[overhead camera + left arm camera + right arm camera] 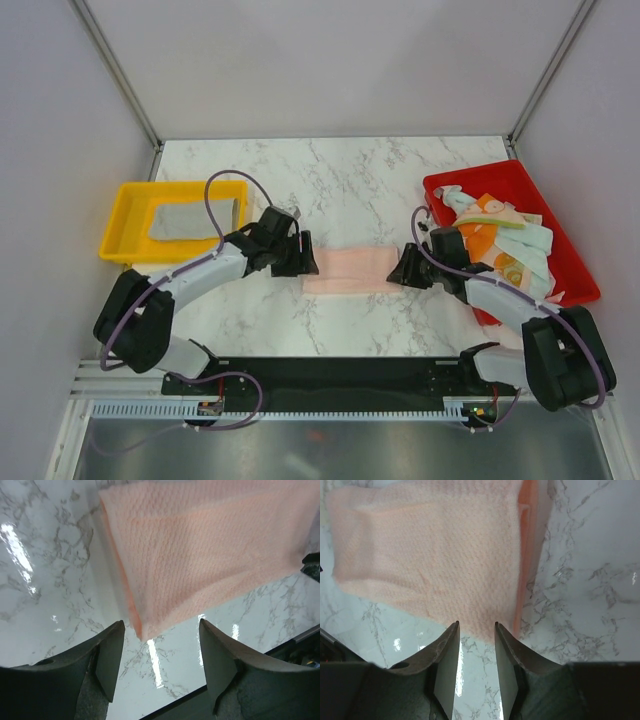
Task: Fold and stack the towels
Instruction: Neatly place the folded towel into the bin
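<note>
A pale pink towel (350, 270) lies folded into a flat strip on the marble table, between my two grippers. My left gripper (305, 262) stands at its left end, jaws wide apart and empty; in the left wrist view the pink towel (200, 550) has its corner just ahead of the gap of that left gripper (160, 626). At the right end my right gripper (400, 272) is open with nothing held; the right wrist view has the pink towel (435, 555) edge just beyond the right gripper (476, 625). A grey towel (185, 222) lies in the yellow tray. Several mixed towels (505, 240) fill the red tray.
The yellow tray (125, 215) sits at the left of the table and the red tray (560, 240) at the right, close behind my right arm. A black strip (330, 375) runs along the near table edge.
</note>
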You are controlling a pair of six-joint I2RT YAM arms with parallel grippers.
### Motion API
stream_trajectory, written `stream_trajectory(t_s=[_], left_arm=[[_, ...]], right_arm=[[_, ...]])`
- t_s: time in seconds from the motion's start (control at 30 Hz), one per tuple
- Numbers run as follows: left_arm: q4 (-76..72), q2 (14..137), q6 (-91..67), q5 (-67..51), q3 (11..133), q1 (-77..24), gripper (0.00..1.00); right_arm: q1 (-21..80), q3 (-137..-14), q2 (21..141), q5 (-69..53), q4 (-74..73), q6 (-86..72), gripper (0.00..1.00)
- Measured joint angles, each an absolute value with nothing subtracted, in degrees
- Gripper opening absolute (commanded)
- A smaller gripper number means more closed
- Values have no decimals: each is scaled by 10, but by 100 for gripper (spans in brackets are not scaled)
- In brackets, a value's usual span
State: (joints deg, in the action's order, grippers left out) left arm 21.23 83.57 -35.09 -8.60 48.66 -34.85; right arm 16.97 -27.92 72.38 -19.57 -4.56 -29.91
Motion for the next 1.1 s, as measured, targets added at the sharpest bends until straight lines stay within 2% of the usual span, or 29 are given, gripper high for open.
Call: stream_trajectory(t_s=[0.07,0.1,0.2,0.3,0.43,0.67,0.87,0.97,1.0,1.03,1.1], left_arm=[[214,829,-351,-78,505,-341,70],[214,828,-351,-76,512,-337,70],[213,840,-350,-74,518,-326,71],[209,878,-350,-75,521,-322,70],[208,947,-350,-81,529,-322,69],[179,973,-351,-103,548,-319,64],[172,979,-352,-106,548,-319,55],[172,986,-354,-107,551,-319,39],[173,990,-355,-108,555,-319,25],[173,996,-358,-110,560,-319,15],[174,1009,-358,-118,569,-319,2]], right_arm=[[170,-287,699,-202,-64,-298,48],[170,-294,686,-204,-74,-298,56],[170,-324,651,-211,-98,-297,68],[170,-354,625,-212,-115,-296,72],[170,-384,601,-212,-131,-294,74],[170,-393,597,-212,-155,-285,74],[170,-393,597,-212,-161,-281,74],[170,-393,598,-212,-163,-280,74],[170,-393,598,-212,-164,-280,74],[170,-393,598,-212,-164,-279,74],[170,-393,597,-212,-164,-278,74]])
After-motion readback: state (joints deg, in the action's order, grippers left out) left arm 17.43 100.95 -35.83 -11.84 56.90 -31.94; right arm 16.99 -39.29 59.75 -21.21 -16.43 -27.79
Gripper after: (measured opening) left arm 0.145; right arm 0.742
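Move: The folded towel's left edge, where the left fingers will shut, lies about 4 cm ahead of the left hand, 2 cm to its right and 5 cm below; the towel's middle is some 10 cm to the right. The yellow bin stands 13 cm ahead and 25 cm to the left, with the grey towel inside it about 14 cm ahead and 22 cm left. From the right hand, the folded towel's middle is roughly 2 cm ahead, 8 cm left and 3 cm down. Lift the left gripper slightly forward, then sink it about 5 cm onto the folded towel's left edge, easing forward with fingers open, and shut them late to pinch the edge. Meanwhile raise the right gripper some 11 cm clear of the towel's right end, opening its fingers and tilting them up a little, then hold it there. ##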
